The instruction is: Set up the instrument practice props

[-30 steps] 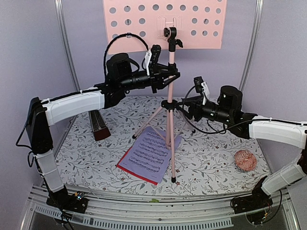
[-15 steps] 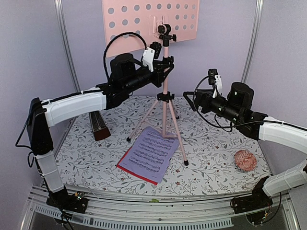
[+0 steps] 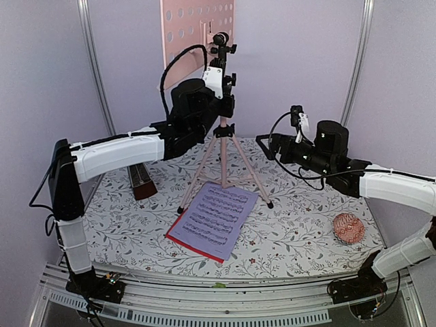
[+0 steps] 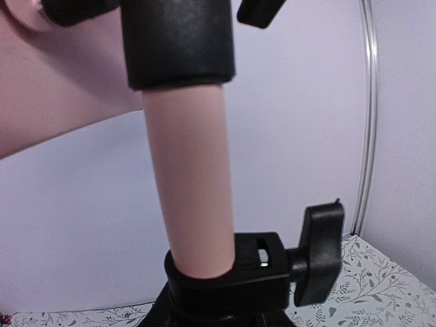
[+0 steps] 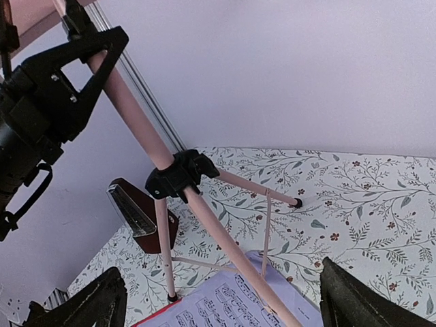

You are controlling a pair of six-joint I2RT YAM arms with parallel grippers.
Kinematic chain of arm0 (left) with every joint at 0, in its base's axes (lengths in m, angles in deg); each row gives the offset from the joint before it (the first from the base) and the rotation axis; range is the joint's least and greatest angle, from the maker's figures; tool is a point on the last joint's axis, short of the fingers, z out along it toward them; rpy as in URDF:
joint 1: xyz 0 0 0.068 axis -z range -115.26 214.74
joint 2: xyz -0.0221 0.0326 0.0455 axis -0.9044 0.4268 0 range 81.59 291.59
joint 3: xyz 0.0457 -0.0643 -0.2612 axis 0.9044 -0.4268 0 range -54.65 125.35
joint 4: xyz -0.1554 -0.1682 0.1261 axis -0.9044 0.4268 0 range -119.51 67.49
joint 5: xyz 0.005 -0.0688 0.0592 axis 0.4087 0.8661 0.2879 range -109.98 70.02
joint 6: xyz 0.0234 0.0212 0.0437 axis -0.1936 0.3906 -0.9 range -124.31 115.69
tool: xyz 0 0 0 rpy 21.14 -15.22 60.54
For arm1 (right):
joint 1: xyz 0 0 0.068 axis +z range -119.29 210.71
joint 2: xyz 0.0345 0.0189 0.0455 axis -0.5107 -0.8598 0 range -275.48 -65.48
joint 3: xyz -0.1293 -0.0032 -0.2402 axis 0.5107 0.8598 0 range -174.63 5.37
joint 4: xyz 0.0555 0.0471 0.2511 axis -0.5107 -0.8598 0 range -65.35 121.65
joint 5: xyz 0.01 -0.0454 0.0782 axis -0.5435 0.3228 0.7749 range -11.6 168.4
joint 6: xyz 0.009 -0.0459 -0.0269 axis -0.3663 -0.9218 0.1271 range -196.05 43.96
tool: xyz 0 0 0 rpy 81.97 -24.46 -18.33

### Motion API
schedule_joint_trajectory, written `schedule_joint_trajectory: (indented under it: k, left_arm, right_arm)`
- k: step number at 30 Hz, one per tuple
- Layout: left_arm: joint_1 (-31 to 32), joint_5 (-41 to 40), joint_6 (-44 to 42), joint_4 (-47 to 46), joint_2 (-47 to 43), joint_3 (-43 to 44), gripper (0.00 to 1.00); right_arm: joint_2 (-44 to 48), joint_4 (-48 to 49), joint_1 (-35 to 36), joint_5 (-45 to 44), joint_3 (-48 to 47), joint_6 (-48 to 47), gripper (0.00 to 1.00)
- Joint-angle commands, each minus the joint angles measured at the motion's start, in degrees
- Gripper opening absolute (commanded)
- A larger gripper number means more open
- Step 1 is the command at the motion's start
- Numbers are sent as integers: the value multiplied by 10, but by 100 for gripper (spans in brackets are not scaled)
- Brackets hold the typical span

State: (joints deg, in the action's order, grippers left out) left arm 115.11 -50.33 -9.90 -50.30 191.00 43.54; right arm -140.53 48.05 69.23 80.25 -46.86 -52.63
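The pink tripod music stand (image 3: 222,160) stands at the back centre. Its perforated pink desk (image 3: 196,30) is turned nearly edge-on. My left gripper (image 3: 224,102) is shut on the stand's pole just above the black leg collar (image 4: 272,266); the pole (image 4: 191,184) fills the left wrist view and my fingers are hidden there. My right gripper (image 3: 263,142) is open and empty, right of the stand; its view shows the leg hub (image 5: 178,176). The lilac sheet (image 3: 216,214) lies on a red sheet (image 3: 178,238) in front of the stand. The dark brown metronome (image 3: 141,180) stands at the left.
A small pink knitted ball (image 3: 347,228) lies at the right on the floral table cover (image 3: 300,225). Lilac walls with metal corner rails (image 3: 95,75) close the back and sides. One tripod foot (image 3: 270,204) rests beside the sheets.
My left arm has carried the stand back and to the left and turned it, so the desk went from facing the camera to nearly edge-on. My right gripper drew away from the stand.
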Motion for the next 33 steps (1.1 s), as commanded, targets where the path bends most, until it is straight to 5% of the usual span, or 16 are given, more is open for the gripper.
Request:
schedule_joint_trajectory:
  k: [1, 3, 9, 17, 33]
  left_arm:
    - [18, -111, -37, -64, 13, 38, 0]
    - [23, -113, -39, -64, 17, 36, 2]
    - [27, -86, -34, -64, 1, 10, 50]
    - [28, -3, -25, -79, -55, -89, 89]
    - [2, 214, 30, -200, -217, -404, 94]
  right_arm:
    - [-18, -9, -3, -14, -21, 21, 99]
    - [-20, -9, -2, -15, -21, 21, 99]
    - [-26, -6, -3, -14, -20, 18, 99]
    - [-29, 14, -2, -22, -16, 4, 99]
    - [-47, 66, -2, -5, -3, -10, 99]
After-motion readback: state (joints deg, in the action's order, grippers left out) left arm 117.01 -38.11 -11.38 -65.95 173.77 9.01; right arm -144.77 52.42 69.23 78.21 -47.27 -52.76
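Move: The left gripper still grips the stand's shaft, which runs straight through its hand point. The knobbed clamp sits about 3 cm above on the same shaft, with the leg hub some 15 cm straight below the fingers. The pink panel's middle is roughly 25 cm above, 5 cm forward and 5 cm left. From the idle right gripper, the gripped part of the shaft lies around 10 cm ahead, 16 cm left and 11 cm up. Open the left gripper from its hold on the shaft just under the knobbed clamp, after a slight counter-clockwise turn, then back the open fingers off the shaft about 8 cm and sink some 6 cm, drifting slightly left. As the hand withdraws, swing it clockwise roughly 20 degrees. ##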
